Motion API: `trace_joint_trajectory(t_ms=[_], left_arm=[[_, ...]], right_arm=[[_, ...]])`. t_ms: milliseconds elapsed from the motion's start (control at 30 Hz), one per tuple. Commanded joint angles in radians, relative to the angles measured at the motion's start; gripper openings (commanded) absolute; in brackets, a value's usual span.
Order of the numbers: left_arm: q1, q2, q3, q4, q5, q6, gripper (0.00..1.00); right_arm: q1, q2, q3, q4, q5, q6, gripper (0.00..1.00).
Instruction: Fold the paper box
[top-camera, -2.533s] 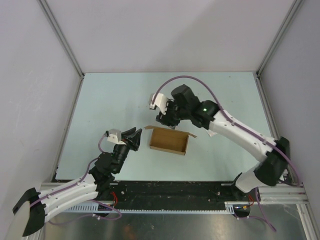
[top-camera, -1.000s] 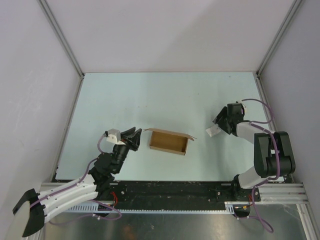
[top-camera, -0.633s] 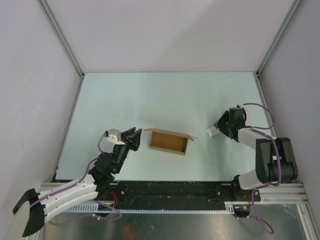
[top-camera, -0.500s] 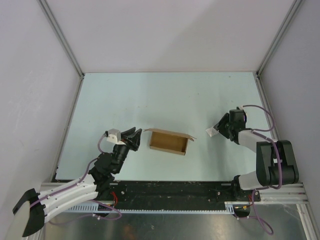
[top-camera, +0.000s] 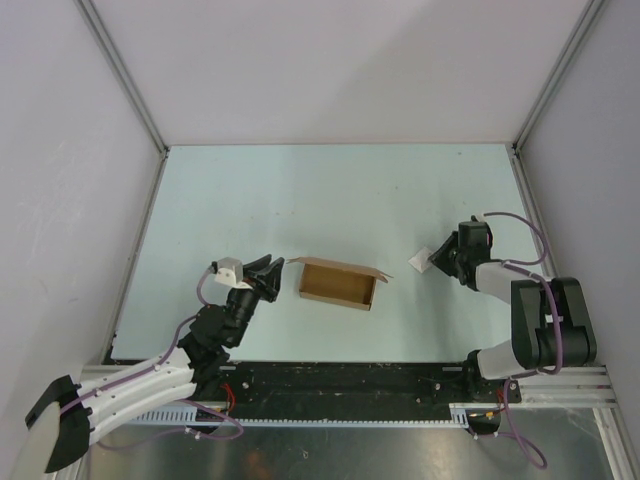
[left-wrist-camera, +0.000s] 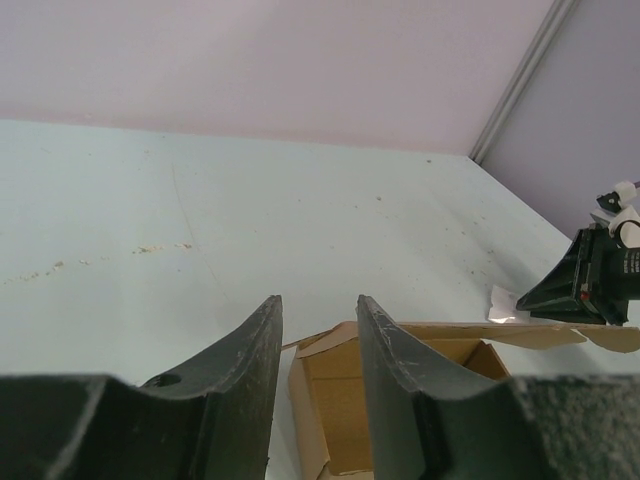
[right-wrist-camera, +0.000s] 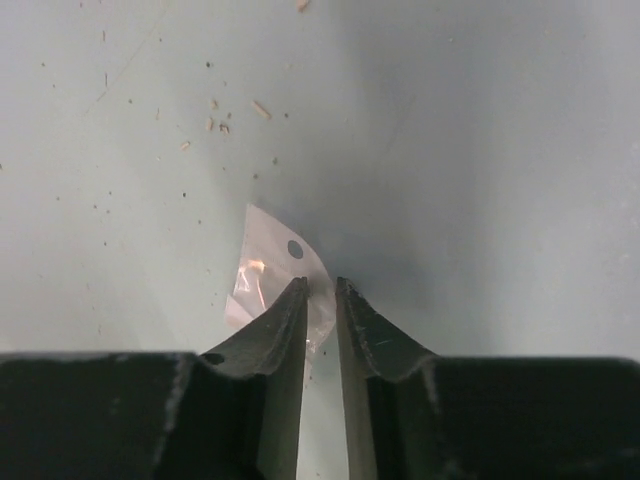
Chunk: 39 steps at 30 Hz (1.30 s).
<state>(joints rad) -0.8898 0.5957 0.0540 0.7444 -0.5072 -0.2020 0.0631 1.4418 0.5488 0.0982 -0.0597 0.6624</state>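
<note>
The paper box (top-camera: 338, 283) lies on the table's near middle, a tan open-topped carton with its flaps spread; the left wrist view shows its inside (left-wrist-camera: 400, 395). My left gripper (top-camera: 270, 268) rests just left of the box, pointing at it. It stands open (left-wrist-camera: 318, 305) with nothing between its fingers. My right gripper (top-camera: 438, 258) is low at the right side, a short way from the box. Its fingers (right-wrist-camera: 320, 286) are a narrow gap apart, with the edge of a small clear plastic bag (right-wrist-camera: 275, 265) lying in that gap.
The plastic bag (top-camera: 421, 262) lies right of the box. Pale walls and aluminium posts (top-camera: 130, 95) close in the table on three sides. Crumbs (right-wrist-camera: 225, 120) are scattered on the surface. The black rail (top-camera: 340, 380) runs along the near edge.
The right arm has drawn back from the box to the right side. Its jaws have narrowed around the plastic bag's edge, and the bag has slid slightly left. The left arm has not moved.
</note>
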Motion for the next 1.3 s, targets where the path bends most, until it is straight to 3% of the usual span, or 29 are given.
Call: trace_joint_trajectory(t_ms=[0, 200, 667, 967, 1267], left_arm=[[-0.003, -0.005, -0.098, 0.016, -0.014, 0.001, 0.41], [-0.003, -0.007, -0.095, 0.016, -0.017, 0.004, 0.41], [-0.003, -0.004, -0.094, 0.016, -0.014, 0.003, 0.41], [-0.003, 0.007, -0.086, 0.016, -0.021, 0.001, 0.41], [-0.003, 0.001, -0.088, 0.016, -0.028, 0.004, 0.41]], right_arm=[[-0.002, 0.032, -0.004, 0.058, -0.006, -0.003, 0.15], [0.003, -0.007, -0.009, 0.067, 0.004, -0.029, 0.00], [0.118, -0.423, -0.027, -0.092, 0.138, -0.162, 0.00], [0.326, -0.690, -0.026, -0.150, 0.190, -0.316, 0.00], [0.559, -0.865, -0.021, -0.107, 0.104, -0.418, 0.00]])
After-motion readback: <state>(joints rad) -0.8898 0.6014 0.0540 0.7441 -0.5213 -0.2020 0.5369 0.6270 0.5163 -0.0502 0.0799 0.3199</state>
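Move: The right hand is down at the white slip, whose middle lies about 2 cm to its left, 1 cm ahead and 2 cm below. The open box stands some 22 cm to this hand's left and 5 cm back, about level with it. From the left hand the slip lies roughly 35 cm to the right, 10 cm ahead and 18 cm below. The right hand pinches the white slip and lifts it some 20 cm, going left and back, fingers tipping up. ##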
